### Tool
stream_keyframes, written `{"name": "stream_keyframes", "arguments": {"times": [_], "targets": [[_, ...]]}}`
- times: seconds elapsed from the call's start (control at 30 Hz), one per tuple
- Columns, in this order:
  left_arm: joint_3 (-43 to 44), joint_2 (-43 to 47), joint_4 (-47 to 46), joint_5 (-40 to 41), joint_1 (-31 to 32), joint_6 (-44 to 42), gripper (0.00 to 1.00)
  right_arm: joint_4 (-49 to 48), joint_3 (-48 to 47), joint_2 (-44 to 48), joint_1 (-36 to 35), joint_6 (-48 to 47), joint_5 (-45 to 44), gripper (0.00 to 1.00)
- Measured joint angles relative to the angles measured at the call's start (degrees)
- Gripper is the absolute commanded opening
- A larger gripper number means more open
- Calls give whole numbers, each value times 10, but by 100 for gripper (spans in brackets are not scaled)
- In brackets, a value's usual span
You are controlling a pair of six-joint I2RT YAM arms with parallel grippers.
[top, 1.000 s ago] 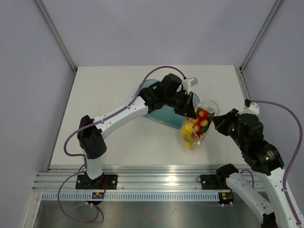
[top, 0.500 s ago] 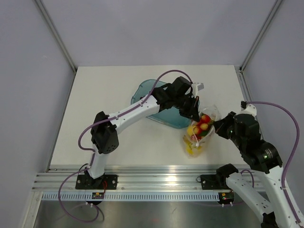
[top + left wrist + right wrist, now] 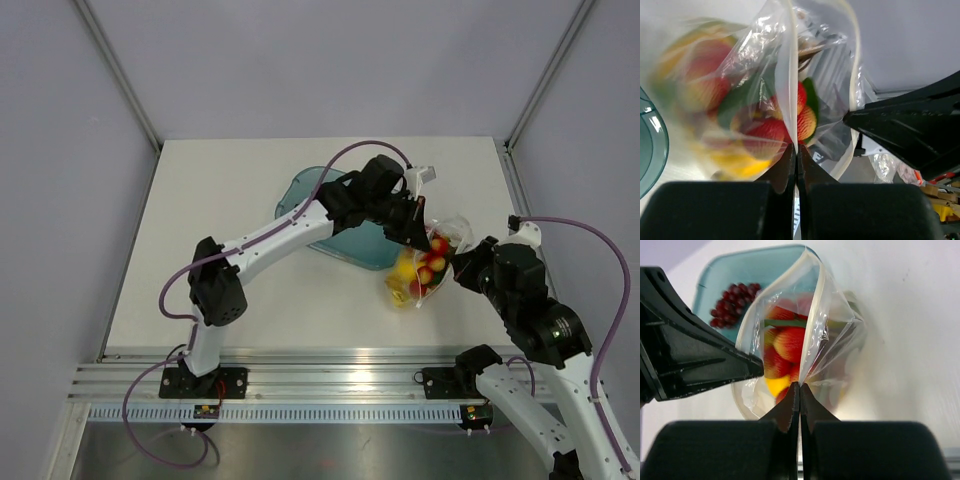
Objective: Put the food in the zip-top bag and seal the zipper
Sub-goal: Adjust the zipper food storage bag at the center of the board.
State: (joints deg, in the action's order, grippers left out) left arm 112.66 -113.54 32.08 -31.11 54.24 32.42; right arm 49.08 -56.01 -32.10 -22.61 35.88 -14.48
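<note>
The zip-top bag (image 3: 425, 268) hangs just above the table right of centre, between both grippers. Through its clear film I see the food (image 3: 428, 262): red strawberries (image 3: 805, 117), green leaves and yellow fruit (image 3: 777, 385). My left gripper (image 3: 418, 236) (image 3: 796, 148) is shut on the bag's far-left mouth edge. My right gripper (image 3: 456, 268) (image 3: 800, 385) is shut on the opposite edge. The pale zipper (image 3: 788, 75) (image 3: 812, 305) runs up from each pinch, and the mouth gapes open between them.
A translucent teal tray (image 3: 335, 215) (image 3: 740, 275) lies just left of the bag, under the left arm. A bunch of dark red grapes (image 3: 735, 297) rests in it. Bare white table lies to the left and at the back.
The left arm has swung right and slightly nearer, carrying the bag's edge with it. The bag has shifted right and bunched up between the two grippers. Both grippers stay shut.
</note>
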Motion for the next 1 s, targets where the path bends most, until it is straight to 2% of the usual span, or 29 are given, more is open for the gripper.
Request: {"name": "stream_keyframes", "arguments": {"times": [0.17, 0.37, 0.43, 0.5, 0.53, 0.6, 0.7, 0.8, 0.93, 1.0], "targets": [[4, -41, 5, -7, -4, -5, 0, 17, 18, -8, 0, 1, 0, 0], [93, -82, 56, -39, -17, -41, 1, -1, 18, -14, 0, 3, 6, 0], [99, -82, 59, -48, -25, -52, 25, -14, 18, -18, 0, 4, 7, 0], [99, -82, 60, -52, -33, -61, 37, -21, 18, -22, 0, 5, 7, 0], [99, -82, 63, -52, -37, -66, 47, -21, 18, -24, 0, 5, 7, 0], [99, -80, 74, -50, -43, -78, 53, -27, 19, -28, 0, 6, 7, 0], [96, -66, 105, -30, -53, -102, 75, -32, 21, -29, 0, 6, 7, 0], [87, -38, 130, 2, -60, -124, 81, -34, 21, -28, 0, 6, 6, 0], [47, 37, 148, 57, -74, -140, 81, -28, 21, -24, 0, 6, 6, 0], [9, 86, 149, 91, -87, -142, 78, -25, 21, -21, 0, 6, 6, 0]]}}
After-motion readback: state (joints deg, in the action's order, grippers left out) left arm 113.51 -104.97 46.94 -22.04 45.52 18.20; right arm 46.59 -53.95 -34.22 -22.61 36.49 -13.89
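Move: Both grippers are shut on the rim of the zip-top bag, and the food hangs below them. The bag's middle is about 9 cm beneath the left hand and 2 cm to its right; from the right hand it is 9 cm down, 3 cm ahead and 4 cm left. The right fingertips pinch the rim 6 cm right and 3 cm back of the left hand. The tray's middle is roughly 17 cm ahead, 15 cm left and 20 cm below the left hand. Dip the left gripper about 4 cm with the rim still pinched, easing it forward, then open wide to let go of the rim and pull away leftward, forward and slightly up towards the tray, ending 10 cm left of its start, the fingers swinging some 15 degrees forward and down. Lower the right hand about 2 cm at first and keep its pinch on the rim. ##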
